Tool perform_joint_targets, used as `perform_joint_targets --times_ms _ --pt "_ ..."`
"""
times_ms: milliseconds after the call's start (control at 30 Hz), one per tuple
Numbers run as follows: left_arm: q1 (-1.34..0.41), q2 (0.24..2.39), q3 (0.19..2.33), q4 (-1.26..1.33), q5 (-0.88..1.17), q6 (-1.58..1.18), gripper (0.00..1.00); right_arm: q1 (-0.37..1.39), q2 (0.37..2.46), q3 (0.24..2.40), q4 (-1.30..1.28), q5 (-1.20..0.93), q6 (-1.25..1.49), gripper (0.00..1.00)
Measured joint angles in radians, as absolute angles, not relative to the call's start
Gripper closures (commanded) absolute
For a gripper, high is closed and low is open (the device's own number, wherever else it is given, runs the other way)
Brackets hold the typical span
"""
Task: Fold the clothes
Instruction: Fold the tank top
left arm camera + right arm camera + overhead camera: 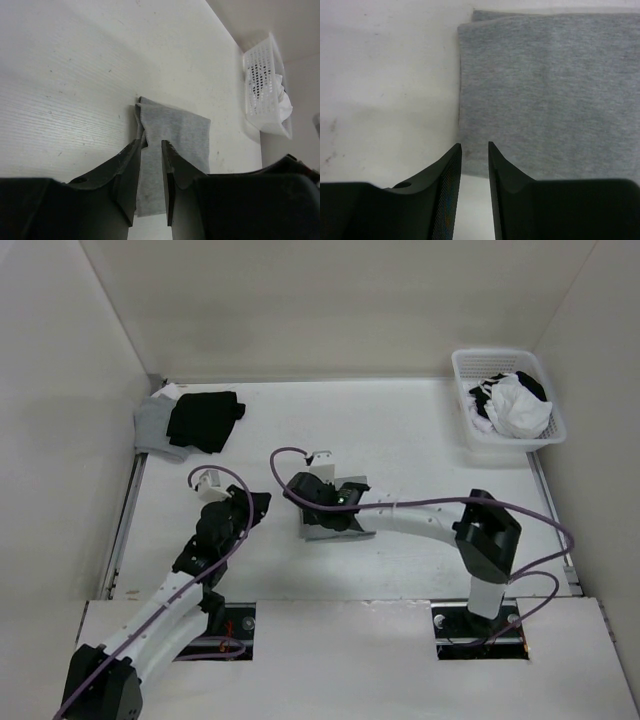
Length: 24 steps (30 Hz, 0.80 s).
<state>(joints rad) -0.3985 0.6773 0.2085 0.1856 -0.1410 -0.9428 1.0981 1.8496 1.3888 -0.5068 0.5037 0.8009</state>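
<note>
The clothes are one mid-grey top (322, 533), folded into a small flat rectangle at the table's middle. My right gripper (328, 502) hangs just over it and hides most of it from above. In the right wrist view the grey top (550, 90) fills the upper right, and the right gripper (474, 146) stands open over its near left corner, with nothing between the fingers. My left gripper (260, 504) is a short way left of the cloth. Its wrist view shows the folded top (176, 134) lying beyond the left gripper (150, 145), which is open and holds nothing.
A white basket (470, 425) with white and black garments stands at the back right. A black garment (205, 418) lies on a light-grey one (150, 422) at the back left corner. Pale walls close the table on three sides.
</note>
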Motion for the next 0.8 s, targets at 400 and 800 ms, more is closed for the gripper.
perform_joint_targets --times_ms 400,800 --pt "-0.643 0.994 0.276 0.296 -0.142 -0.946 0.78 0.932 1.359 0.865 -0.130 0.349 0.782 0.98" --pt "-0.762 1.303 0.313 0.472 -0.146 -0.980 0.82 0.815 1.369 0.495 0.199 0.134 0.894 0.97"
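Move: The tank top lies folded small under the right hand. Its middle is about 3 cm ahead, 5 cm to the right and 7 cm below that hand, and some 2 cm ahead, 17 cm to the right and 10 cm below the left hand. The black folded cloth is about 21 cm ahead and 13 cm left of the left hand; the grey folded cloth is some 20 cm ahead and 24 cm left, both roughly 9 cm lower. Down to the tank top's near edge come both hands: the right, already free of the cloth, arcs up 6 cm and about 11 cm rightward over it, then sinks to its right near corner, fingers closing, left side rolling up some 25 degrees. The left swings about 12 cm right and 8 down towards the near edge's left part, turning clockwise and tipping down, its fingers staying slightly open. ##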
